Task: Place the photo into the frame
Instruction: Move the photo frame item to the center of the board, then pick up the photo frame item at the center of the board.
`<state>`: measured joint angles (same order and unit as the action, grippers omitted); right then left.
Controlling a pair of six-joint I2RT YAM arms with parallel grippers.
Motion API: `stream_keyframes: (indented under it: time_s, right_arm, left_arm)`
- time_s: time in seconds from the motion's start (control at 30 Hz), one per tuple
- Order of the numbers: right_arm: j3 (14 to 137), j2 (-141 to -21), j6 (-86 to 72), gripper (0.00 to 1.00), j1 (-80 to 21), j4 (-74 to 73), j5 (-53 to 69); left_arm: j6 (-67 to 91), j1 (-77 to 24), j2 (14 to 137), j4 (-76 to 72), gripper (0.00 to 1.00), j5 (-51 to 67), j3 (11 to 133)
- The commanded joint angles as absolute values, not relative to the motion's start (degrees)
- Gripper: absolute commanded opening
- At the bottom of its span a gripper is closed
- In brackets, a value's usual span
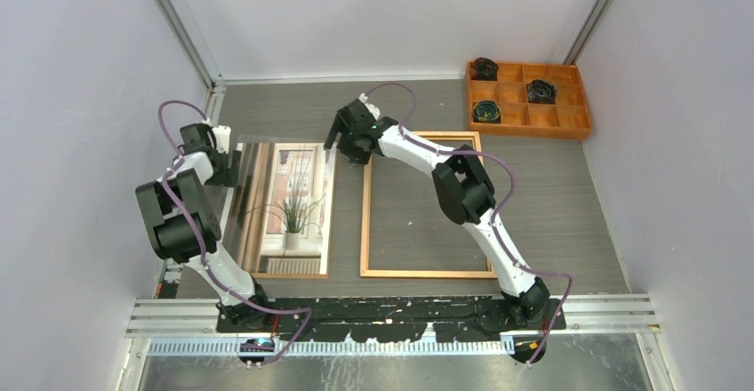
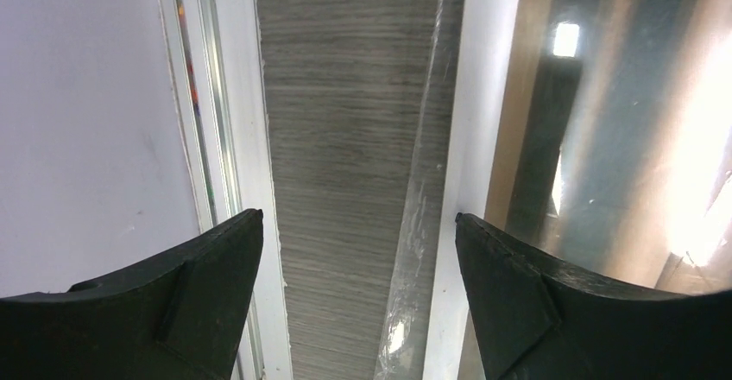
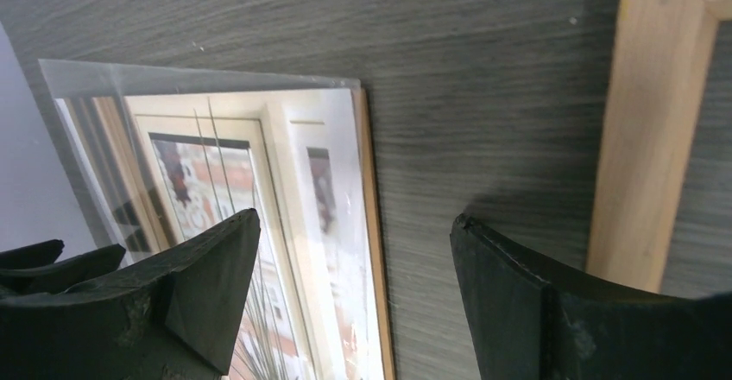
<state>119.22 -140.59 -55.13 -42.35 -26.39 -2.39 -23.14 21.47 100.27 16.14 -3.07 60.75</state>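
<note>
The photo (image 1: pixel 293 204), a print of a spiky potted plant at a window, lies flat on the table left of the frame (image 1: pixel 365 222). A clear pane (image 1: pixel 238 222) lies over the photo, shifted left. The frame is an empty wooden rectangle lying flat. My left gripper (image 1: pixel 229 165) is open at the pane's far left edge; in the left wrist view its fingertips (image 2: pixel 358 224) straddle the pane edge (image 2: pixel 423 207). My right gripper (image 1: pixel 341 145) is open at the photo's far right corner. In the right wrist view it (image 3: pixel 354 220) spans the photo's (image 3: pixel 259 173) right edge, near the frame's rail (image 3: pixel 643 138).
An orange compartment tray (image 1: pixel 533 131) with dark round parts (image 1: pixel 486 111) stands at the back right. A thin brown board edge (image 3: pixel 373 224) shows under the photo. Enclosure walls stand close on both sides, with a white rail (image 2: pixel 246 138) along the left.
</note>
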Motion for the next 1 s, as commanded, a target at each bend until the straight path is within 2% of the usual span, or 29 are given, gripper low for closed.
stream_keyframes:
  time_s: [0.0,0.4,0.7,0.77,0.97]
  right_arm:
    - [122.79,-144.61,-55.5,0.86,-42.05,-26.87,-2.55]
    - [123.65,-147.3,-57.44,0.85,-40.84,-20.88,0.22]
    - [118.62,-144.46,-58.21,0.85,-41.15,-19.71,1.63]
    - [116.17,-143.17,-58.19,0.85,-41.48,-19.32,1.52]
    - [113.12,-141.49,-58.37,0.85,-42.2,-19.19,1.75]
  left_arm:
    - [-23.47,19.4,101.27,15.18,0.84,-4.03,58.02]
    - [-24.67,16.8,101.65,13.31,0.85,-3.26,55.77]
    - [-21.14,20.41,95.08,30.42,0.89,8.52,68.31]
    - [-22.06,21.65,94.38,29.92,0.89,6.95,69.76]
    - [-27.5,22.08,97.0,17.67,0.86,-7.66,65.61]
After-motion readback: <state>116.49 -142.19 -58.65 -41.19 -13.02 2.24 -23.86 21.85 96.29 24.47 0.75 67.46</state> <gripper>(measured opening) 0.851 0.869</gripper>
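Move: The photo's middle lies about 15 cm to the right of my left hand and 9 cm back, with its left edge just by my right-hand finger. A clear sheet lies over it, its middle 14 cm right and 8 cm back. From my right hand, at the photo's far right corner, the photo's middle is some 14 cm left and 15 cm back, and the wooden frame's middle 21 cm right and 14 cm back; everything is about 3 cm lower. With both grippers open, I ease my left hand forward a little, then sweep it right towards the photo's left edge, about 4 cm in all, before swinging it back left and lifting it 5 cm. Meanwhile my right hand drifts some 3 cm forward and left at the photo's far right corner, rolling about 10 degrees so its left side rises. ##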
